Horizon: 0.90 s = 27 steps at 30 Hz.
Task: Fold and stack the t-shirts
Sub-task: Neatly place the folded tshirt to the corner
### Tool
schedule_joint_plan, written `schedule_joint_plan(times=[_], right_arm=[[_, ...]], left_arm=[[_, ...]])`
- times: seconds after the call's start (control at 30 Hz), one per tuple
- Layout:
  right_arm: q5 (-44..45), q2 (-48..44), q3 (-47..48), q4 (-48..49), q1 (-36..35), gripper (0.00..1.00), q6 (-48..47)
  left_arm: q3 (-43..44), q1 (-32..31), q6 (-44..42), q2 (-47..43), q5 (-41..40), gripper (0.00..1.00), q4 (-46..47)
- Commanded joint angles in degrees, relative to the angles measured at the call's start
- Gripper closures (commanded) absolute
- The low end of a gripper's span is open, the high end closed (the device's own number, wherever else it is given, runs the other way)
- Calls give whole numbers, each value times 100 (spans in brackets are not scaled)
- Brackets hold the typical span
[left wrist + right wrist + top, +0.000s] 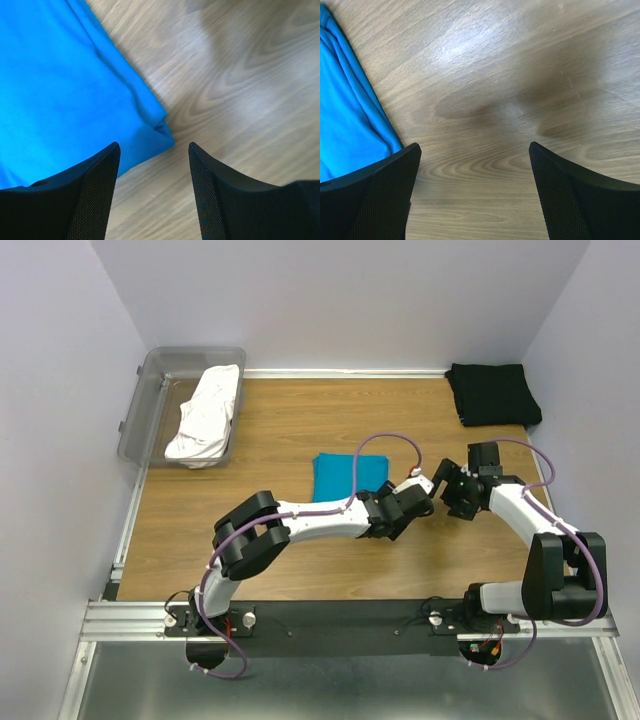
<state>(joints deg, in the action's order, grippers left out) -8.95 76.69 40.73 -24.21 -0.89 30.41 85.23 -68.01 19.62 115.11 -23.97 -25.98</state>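
Observation:
A bright teal-blue t-shirt (346, 476) lies folded in a rectangle in the middle of the wooden table. My left gripper (404, 502) hangs over its near right corner, open, with the shirt's corner between the fingers. In the left wrist view (154, 146) the blue shirt (60, 85) fills the upper left. My right gripper (458, 495) stands just to the right, open wide over bare wood (475, 146), with the shirt's edge (345, 120) at the left. A black t-shirt (493, 393) lies folded at the far right corner. A white t-shirt (208, 415) lies bunched in the tub.
The clear grey plastic tub (150, 390) stands at the far left corner, partly over the table's edge. Walls close in the table at the back and on both sides. The two grippers are close together, right of centre.

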Motion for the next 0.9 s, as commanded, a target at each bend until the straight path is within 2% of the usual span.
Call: schedule_joint_plan(times=[0.0,0.5,0.63,0.67,0.73,0.77,0.83,0.87], right_arm=[[-186,-127,-118,-128,45,4,-27],[-326,-75,-188,-111,62,4,-27],[-397,-66,-223,-76,62,4,-18],[-440,-57,-250,-58,62,4,-18],[-695,-22,-294,73,62,5,8],[-791,4,-363,126,62,5,61],[-1116,65,-425,354,62,5,236],[-1387,118,-521,555,71,6,411]], left_arm=[[222,-20,-265,178,-495,35,-250],[433,-151,-502,670,-627,35,-373],[433,-151,-564,758,-671,39,-382],[424,-151,-555,767,-688,42,-382],[415,-151,-520,785,-776,55,-382],[415,-151,-494,785,-811,65,-373],[398,-134,-442,750,-855,77,-390],[415,-108,-363,715,-864,90,-417]])
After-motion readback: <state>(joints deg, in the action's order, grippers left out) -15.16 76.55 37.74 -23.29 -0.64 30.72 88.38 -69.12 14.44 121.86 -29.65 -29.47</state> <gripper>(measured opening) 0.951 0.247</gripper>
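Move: The near right corner of the folded blue t-shirt lies about 4 cm below the left hand point, roughly 1 cm to its left and level fore and aft; the t-shirt's middle is about 8 cm ahead and 9 cm left of this hand. The folded black t-shirt sits some 30 cm ahead and 27 cm right of it. From the right hand, the blue corner is around 14 cm left, 6 cm back and 2 cm lower. Bring the left gripper down about 3 cm onto the blue t-shirt's near right corner, easing about 1 cm left and rolling some 10 degrees so its left side rises. Keep the fingers parted until low, then close them late to pinch the corner. With the right gripper still wide open, drift left and back towards the shirt, mostly at the end, about 2 cm each. ##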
